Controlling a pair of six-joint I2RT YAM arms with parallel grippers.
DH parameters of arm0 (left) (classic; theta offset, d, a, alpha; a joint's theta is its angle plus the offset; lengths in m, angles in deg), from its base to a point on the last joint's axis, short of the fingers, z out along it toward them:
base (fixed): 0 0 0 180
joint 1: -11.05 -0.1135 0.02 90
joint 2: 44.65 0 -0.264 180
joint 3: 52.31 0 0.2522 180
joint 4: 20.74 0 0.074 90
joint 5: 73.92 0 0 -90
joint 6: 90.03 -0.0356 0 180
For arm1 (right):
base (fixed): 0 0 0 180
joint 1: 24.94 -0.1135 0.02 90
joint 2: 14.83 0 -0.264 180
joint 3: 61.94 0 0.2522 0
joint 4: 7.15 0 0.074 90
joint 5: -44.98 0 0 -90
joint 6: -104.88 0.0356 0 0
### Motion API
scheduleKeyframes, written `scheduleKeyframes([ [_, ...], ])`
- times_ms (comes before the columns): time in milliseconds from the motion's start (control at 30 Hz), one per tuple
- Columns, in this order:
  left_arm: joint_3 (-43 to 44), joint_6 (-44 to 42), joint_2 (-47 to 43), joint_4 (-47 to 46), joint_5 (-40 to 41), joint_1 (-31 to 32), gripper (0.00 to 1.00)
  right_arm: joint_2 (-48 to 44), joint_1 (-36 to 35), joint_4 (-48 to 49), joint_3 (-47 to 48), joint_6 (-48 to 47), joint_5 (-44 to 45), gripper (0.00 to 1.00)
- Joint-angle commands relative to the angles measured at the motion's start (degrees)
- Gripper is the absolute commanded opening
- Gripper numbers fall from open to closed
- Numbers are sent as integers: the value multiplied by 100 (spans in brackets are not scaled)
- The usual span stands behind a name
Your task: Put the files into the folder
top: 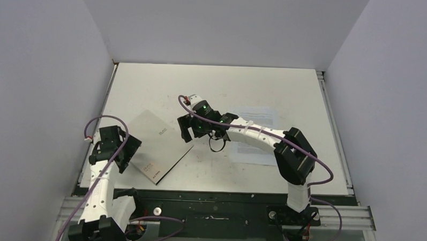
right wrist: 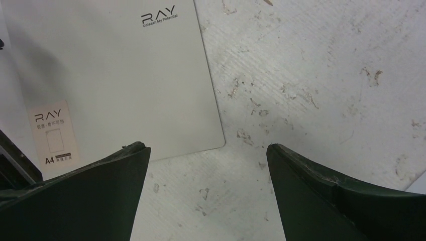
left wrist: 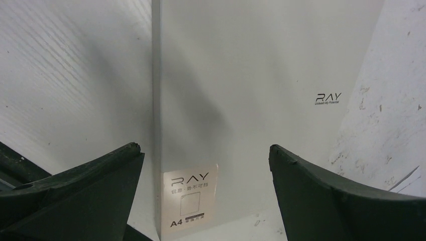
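Observation:
The silver-grey folder (top: 158, 147) lies shut and flat on the table at the left, turned at an angle. It fills the left wrist view (left wrist: 241, 100) and shows in the right wrist view (right wrist: 115, 75). The files (top: 255, 134), white printed sheets, lie flat at the centre right, partly under the right arm. My left gripper (top: 120, 159) is open and empty, above the folder's left spine edge. My right gripper (top: 192, 131) is open and empty, above bare table just off the folder's right corner.
The white table (top: 218, 83) is scuffed and stained. Grey walls enclose it at the left, back and right. A black rail (top: 214, 198) runs along the near edge by the arm bases. Purple cables loop off both arms.

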Motion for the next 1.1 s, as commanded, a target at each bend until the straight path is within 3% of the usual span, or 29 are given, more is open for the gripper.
scheduleKeyframes([
  [0, -148, 45, 178, -668, -605, -269, 96, 201, 146, 448, 321, 213, -501, 90],
  [633, -577, -209, 860, -1705, -1199, -298, 97, 1615, 536, 1256, 676, 836, -1901, 90],
  [1067, -588, -270, 1397, -2366, -1547, -132, 96, 1503, 527, 1676, -4, 991, -2139, 90],
])
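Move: Off ahead of the left hand lies the folder, askew, its middle about 6 cm forward, 6 cm right and 5 cm below; its printed label is some 4 cm back and 6 cm right of that hand. From the right hand, the folder's middle is roughly 16 cm left, 3 cm back and 8 cm down, while the files lie about 27 cm to the right and 4 cm farther out, also 8 cm down. Sinking about 4 cm beside the spine, mostly at first, the left hand then works forward and right, some 3 cm each way, its rear finger coming against the spine and pushing the folder along. The right hand drops about 6 cm and goes 4 cm left over the folder's right part, tipping steeper by some 15 degrees, to bring its outer finger to the forward long edge. Both grippers stay open. ##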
